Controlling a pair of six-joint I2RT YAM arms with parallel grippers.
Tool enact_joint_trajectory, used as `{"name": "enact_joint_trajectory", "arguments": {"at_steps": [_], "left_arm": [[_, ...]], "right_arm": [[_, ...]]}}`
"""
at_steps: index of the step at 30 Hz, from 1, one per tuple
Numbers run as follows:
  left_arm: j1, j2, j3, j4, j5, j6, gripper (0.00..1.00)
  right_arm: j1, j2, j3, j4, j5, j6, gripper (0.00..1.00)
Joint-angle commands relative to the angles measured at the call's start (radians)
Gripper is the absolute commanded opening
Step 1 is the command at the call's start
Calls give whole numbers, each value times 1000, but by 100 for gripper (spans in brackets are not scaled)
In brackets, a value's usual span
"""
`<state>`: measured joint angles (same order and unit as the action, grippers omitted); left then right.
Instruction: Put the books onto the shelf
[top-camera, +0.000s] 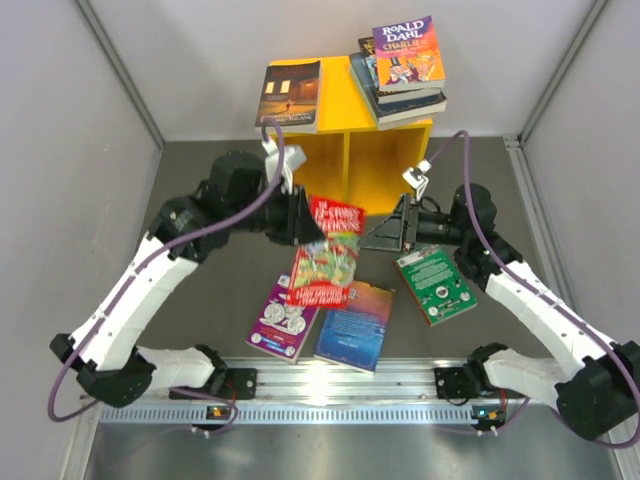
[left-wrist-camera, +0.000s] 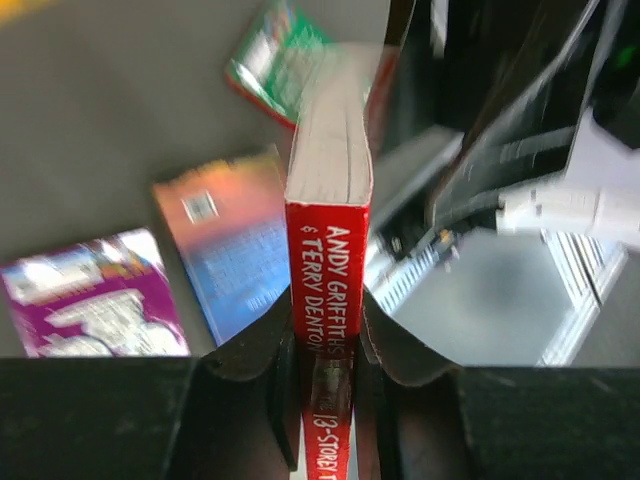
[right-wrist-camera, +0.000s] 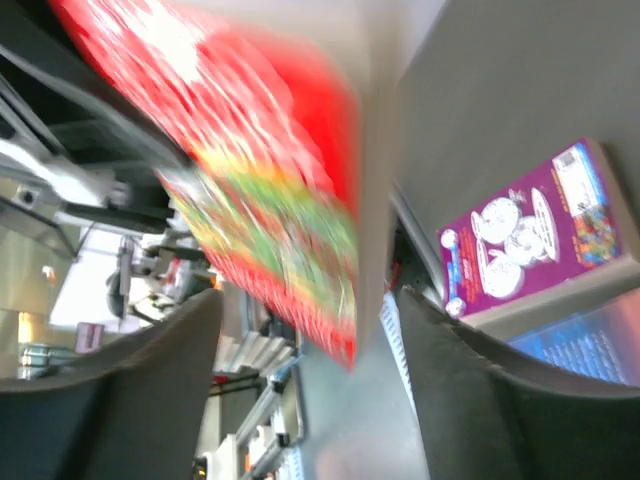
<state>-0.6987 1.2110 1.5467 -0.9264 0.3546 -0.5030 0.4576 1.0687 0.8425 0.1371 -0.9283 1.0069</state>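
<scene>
My left gripper is shut on the spine of a red book, which it holds off the table on edge. From above, that red book hangs in front of the yellow shelf, between my left gripper and my right gripper. My right gripper is open; the red book shows blurred between its fingers without touching them. A dark brown book and a stack topped by an orange Roald Dahl book lie on the shelf top.
Three books lie flat on the table: a purple one, a blue one and a green one. The metal base rail runs along the near edge. Grey walls enclose the table on the left, right and back.
</scene>
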Motion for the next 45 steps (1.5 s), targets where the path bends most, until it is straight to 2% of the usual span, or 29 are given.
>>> {"name": "enact_joint_trajectory", "arguments": {"at_steps": [1, 2, 3, 6, 7, 8, 10, 11, 12, 14, 15, 18, 20, 23, 29, 35, 39, 41, 45], "left_arm": [[59, 89, 319, -75, -138, 125, 0], [100, 167, 390, -92, -109, 162, 0], [125, 209, 530, -110, -83, 178, 0], [272, 364, 758, -124, 72, 201, 0], [307, 393, 792, -108, 110, 193, 0], [377, 430, 815, -25, 156, 155, 0], [439, 455, 822, 96, 272, 94, 0], [499, 470, 810, 165, 315, 10, 0], [528, 479, 778, 333, 401, -40, 0], [597, 530, 770, 487, 476, -200, 0], [617, 553, 785, 623, 527, -251, 0], [672, 675, 886, 844, 586, -452, 0], [691, 784, 994, 915, 621, -573, 0], [740, 881, 1041, 1029, 665, -693, 0], [743, 927, 962, 1014, 759, -681, 0], [740, 964, 946, 957, 782, -652, 0], [739, 980, 951, 838, 729, -571, 0], [739, 981, 948, 769, 644, -496, 4], [728, 990, 944, 765, 564, -463, 5]], "right_arm": [[-20, -50, 85, -202, 20, -141, 73], [-23, -58, 95, -296, 31, -177, 77], [-34, -73, 110, -342, 49, -236, 80], [-63, -111, 109, -456, 57, -295, 82], [-71, -122, 104, -474, 56, -301, 82], [-77, -134, 98, -499, 55, -304, 82], [-86, -170, 78, -519, 55, -304, 82], [-88, -183, 70, -530, 57, -301, 82], [-88, -208, 50, -534, 59, -292, 82], [-88, -231, 18, -541, 66, -280, 82], [-88, -258, 9, -542, 72, -266, 82], [-95, -289, -5, -557, 89, -266, 82], [-128, -280, 36, -600, 83, -293, 82], [-151, -240, 90, -659, 86, -359, 82], [-183, -201, 98, -663, 89, -386, 82], [-183, -121, 104, -628, 86, -380, 81], [-185, -89, 115, -610, 92, -376, 80], [-185, -79, 121, -605, 94, -376, 80], [-185, -61, 129, -602, 100, -381, 80]]}}
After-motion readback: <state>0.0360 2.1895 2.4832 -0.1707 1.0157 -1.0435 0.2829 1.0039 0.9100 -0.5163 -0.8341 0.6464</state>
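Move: The left hand already holds the red book by its edge. Its goal, the black book lying on the left part of the yellow shelf's top, is about 35 cm ahead, 7 cm to the left and a few centimetres lower; the tall book stack on the same top stands some 21 cm to the right of that black book. From the right hand, the black book is roughly 34 cm ahead and 17 cm left; the blue book lies 30 cm below, about 5 cm back and 2 cm left. Fast forward and upward, then drifting left, the left arm swings the red book to above the black book: some 35 cm out and 11 cm left, climbing about 18 cm before sinking 7 again. Its down-slanting fingers tilt up towards level, grip kept. The right fingers open wider and that hand backs off about 6 cm right and down. ##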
